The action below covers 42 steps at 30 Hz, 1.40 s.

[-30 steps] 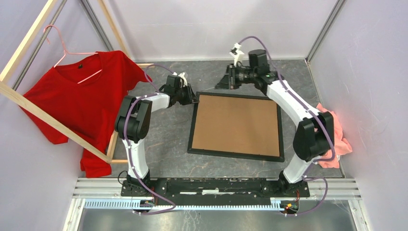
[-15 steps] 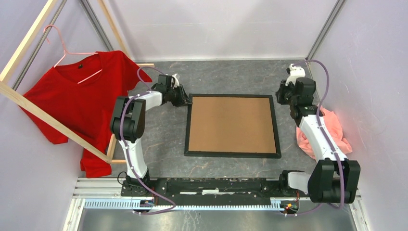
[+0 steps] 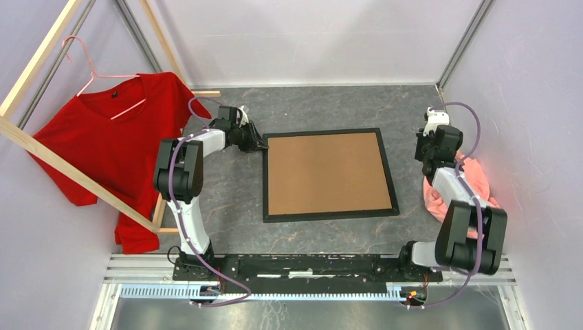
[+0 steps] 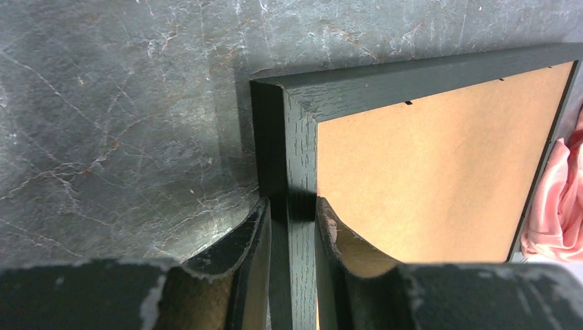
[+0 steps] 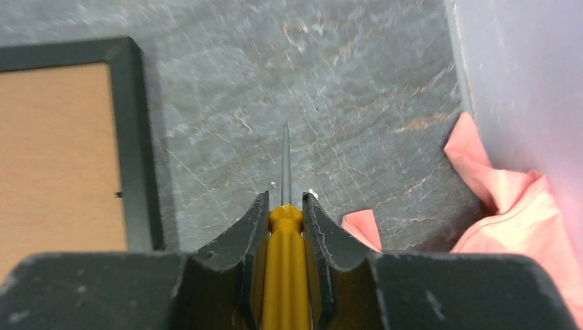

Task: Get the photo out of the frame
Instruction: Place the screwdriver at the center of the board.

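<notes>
The black frame (image 3: 323, 131) lies face down in the middle of the table, with its brown backing board (image 3: 323, 174) facing up. The photo is hidden under that board. My left gripper (image 3: 260, 146) is shut on the frame's left rail just below the far left corner. In the left wrist view the rail (image 4: 300, 137) runs between the fingers of that gripper (image 4: 292, 206). My right gripper (image 3: 434, 143) hovers right of the frame near the wall. This gripper (image 5: 285, 199) is shut on a yellow-handled screwdriver (image 5: 285, 268), whose metal shaft points out over bare table.
A red shirt (image 3: 117, 144) hangs on a pink hanger from a wooden rack (image 3: 69, 175) at the left. A pink cloth (image 3: 476, 182) is bunched against the right wall, close to the right arm. It also shows as a pink cloth (image 5: 522, 206) in the right wrist view.
The right arm swung from the frame's far edge to the right wall, still holding the screwdriver. The left arm drew left, and the frame slid left and turned slightly.
</notes>
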Motion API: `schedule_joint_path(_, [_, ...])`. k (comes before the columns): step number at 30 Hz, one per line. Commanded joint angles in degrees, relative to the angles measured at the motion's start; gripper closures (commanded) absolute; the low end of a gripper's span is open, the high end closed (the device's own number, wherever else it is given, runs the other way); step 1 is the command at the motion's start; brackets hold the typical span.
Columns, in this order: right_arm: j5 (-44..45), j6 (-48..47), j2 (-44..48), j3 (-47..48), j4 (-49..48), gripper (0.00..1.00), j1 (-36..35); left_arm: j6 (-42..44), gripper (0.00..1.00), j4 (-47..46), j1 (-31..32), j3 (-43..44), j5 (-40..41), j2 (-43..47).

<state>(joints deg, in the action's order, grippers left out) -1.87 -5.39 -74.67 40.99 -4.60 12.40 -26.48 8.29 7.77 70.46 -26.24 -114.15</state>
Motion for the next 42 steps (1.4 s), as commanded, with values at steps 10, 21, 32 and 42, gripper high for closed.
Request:
schedule_joint_path(10, [-5.7,-4.4,-9.6,6.2,4.4,0.85,4.4,3.9,0.94,5.4,-1.6,-0.9,3.3,2.7])
schedule_joint_path(21, [-7.3,-8.2,-10.3,5.8,12.0,0.70,5.3,5.1,0.83,7.0,-1.8,0.6,2.2,6.3])
schedule_joint_path(32, [-7.5,-8.9,-11.9,5.8,12.9,0.69,5.3,8.0,0.59,9.1,-2.0,3.1,1.9,8.5])
schedule_joint_path(42, [-11.6,-13.4,-6.8,7.2,13.7,0.50,5.3,14.1,0.32,10.8,-2.0,6.4,0.6,11.2])
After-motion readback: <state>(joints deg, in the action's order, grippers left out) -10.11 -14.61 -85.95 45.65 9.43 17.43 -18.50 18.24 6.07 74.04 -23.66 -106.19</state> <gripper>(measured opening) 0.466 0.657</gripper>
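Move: The screwdriver is in the right fingers, its shaft pointing away; the bare patch of table for it lies about 3 cm back, 2 cm right and 10 cm below. The pink cloth's middle is roughly 12 cm back and 16 cm right of that hand, the board's middle some 32 cm left and 5 cm back, both 10 cm lower. The left hand grips the board's left edge; the board's middle is about 26 cm right and 11 cm back, its far left corner 5 cm straight ahead. The screwdriver goes down to the table beside the pink cloth: the right hand sinks about 8 cm, draws back 3 cm, tips its fingers some 20 degrees further down, then opens and lets go. The left hand, still pinching the board's edge, drags it roughly 2 cm left and 2 cm back, then opens and lifts off about 5 cm, easing forward. ##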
